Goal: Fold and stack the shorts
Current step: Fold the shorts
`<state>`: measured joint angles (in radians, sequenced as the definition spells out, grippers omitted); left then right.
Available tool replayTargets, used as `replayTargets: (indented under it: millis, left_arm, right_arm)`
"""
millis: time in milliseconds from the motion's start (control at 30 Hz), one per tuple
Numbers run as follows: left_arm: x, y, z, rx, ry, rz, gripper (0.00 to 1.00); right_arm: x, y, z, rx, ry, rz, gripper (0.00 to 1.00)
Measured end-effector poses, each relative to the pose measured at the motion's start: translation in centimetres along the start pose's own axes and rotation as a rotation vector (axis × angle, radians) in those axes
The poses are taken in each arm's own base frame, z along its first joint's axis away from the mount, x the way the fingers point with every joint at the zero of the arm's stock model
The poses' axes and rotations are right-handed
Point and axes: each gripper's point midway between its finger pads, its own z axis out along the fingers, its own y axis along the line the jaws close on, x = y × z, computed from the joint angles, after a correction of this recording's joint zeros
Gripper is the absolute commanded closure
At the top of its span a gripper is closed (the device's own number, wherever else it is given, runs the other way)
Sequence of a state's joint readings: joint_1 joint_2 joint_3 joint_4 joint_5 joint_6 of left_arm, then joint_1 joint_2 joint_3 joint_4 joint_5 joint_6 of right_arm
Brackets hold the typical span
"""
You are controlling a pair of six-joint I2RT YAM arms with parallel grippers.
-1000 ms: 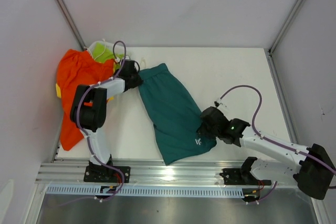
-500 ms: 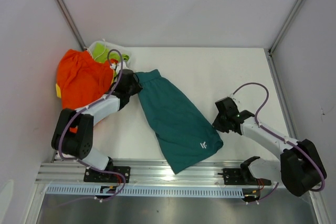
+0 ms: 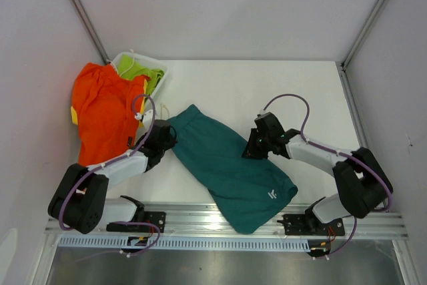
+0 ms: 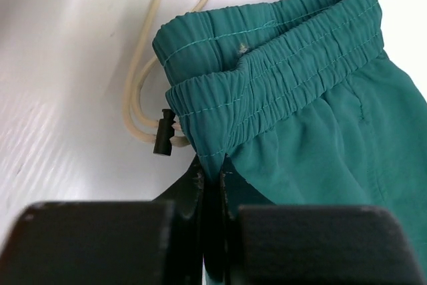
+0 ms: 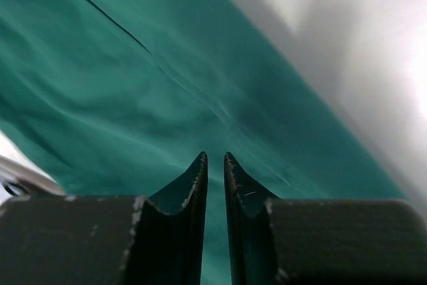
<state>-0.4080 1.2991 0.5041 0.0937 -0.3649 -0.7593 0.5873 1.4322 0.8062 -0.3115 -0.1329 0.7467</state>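
Observation:
The teal shorts [image 3: 227, 165] lie spread on the white table, waistband at the upper left and hem near the front rail. My left gripper [image 3: 168, 139] is shut on the waistband's left corner [image 4: 212, 165]. The white drawstring [image 4: 143, 85] and its black toggle [image 4: 163, 139] lie beside it. My right gripper [image 3: 251, 150] sits low at the shorts' right edge. Its jaws [image 5: 215, 157] stand a narrow slit apart over the teal cloth [image 5: 133, 65], with nothing pinched between them. The orange shorts [image 3: 103, 115] lie crumpled at the far left.
A white bin [image 3: 127, 56] in the back left corner holds a lime-green pair [image 3: 137, 70]. A yellow sliver [image 3: 73, 115] shows under the orange cloth. Walls close in on the left, back and right, and the metal rail [image 3: 220, 221] runs along the front.
My left gripper pulled the waistband toward the front edge, and the teal shorts slid with it. My right gripper left the hem corner, swung out right, then came back onto the right edge.

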Motion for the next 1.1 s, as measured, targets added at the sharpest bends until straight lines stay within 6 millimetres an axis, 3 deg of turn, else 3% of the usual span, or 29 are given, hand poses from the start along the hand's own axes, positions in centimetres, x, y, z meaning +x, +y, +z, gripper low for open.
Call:
replayTargets:
  millis: [33,67,100,167,433,700,933,1100]
  left_arm:
    - [0.2,0.4,-0.2,-0.005,-0.001,-0.003,0.75]
    - [0.3,0.7,-0.4,-0.008,-0.003,-0.005,0.38]
    - [0.4,0.9,-0.5,-0.011,-0.004,-0.006,0.20]
    - [0.3,1.0,-0.7,-0.014,-0.011,-0.016,0.01]
    - [-0.8,1.5,-0.4,0.035,-0.008,-0.073,0.01]
    - [1.0,3.1,-0.7,0.097,-0.005,-0.119,0.01]
    - [-0.1,2.2,-1.1,0.137,-0.037,-0.134,0.01]
    - [0.3,1.4,-0.4,0.166,-0.021,-0.182,0.01]
  right_arm:
    - [1.0,-0.1,0.8,-0.004,0.037,-0.006,0.82]
    - [1.9,-0.3,1.6,-0.003,0.072,-0.008,0.82]
    - [2.8,-0.7,2.3,0.002,0.106,-0.007,0.82]
    - [4.1,-1.3,3.4,0.007,0.158,0.001,0.82]
    - [3.4,-0.7,4.0,-0.040,0.156,-0.040,0.82]
    - [2.2,-1.3,4.1,-0.034,0.150,-0.091,0.82]
    - [0.4,-3.2,3.8,0.009,0.128,-0.093,0.81]
    - [-0.3,-3.9,3.6,0.027,0.120,-0.102,0.80]
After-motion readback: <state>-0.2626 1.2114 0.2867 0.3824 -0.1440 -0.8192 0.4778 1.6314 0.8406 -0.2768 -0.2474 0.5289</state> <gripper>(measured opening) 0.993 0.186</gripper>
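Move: The left hand holds the back end of the shorts' waistband, whose middle lies about 7 cm ahead, 4 cm to the right and slightly lower; the orange cloth is some 23 cm left of this hand and 8 cm ahead. The right hand hovers above the shorts' middle stretch, centred roughly 4 cm back, 4 cm left and 5 cm below. The white logo lies about 14 cm back and 9 cm right of the right hand. Down and slightly back, the right hand drops about 5 cm with nearly shut fingers until its tips press on the shorts; keeping that height, it drags the cloth forward and right, roughly 4 cm each way. Meanwhile the left fingers open wide and let go of the waistband, the hand easing a couple of centimetres back and left, then partly returning, its left side rolling down. ##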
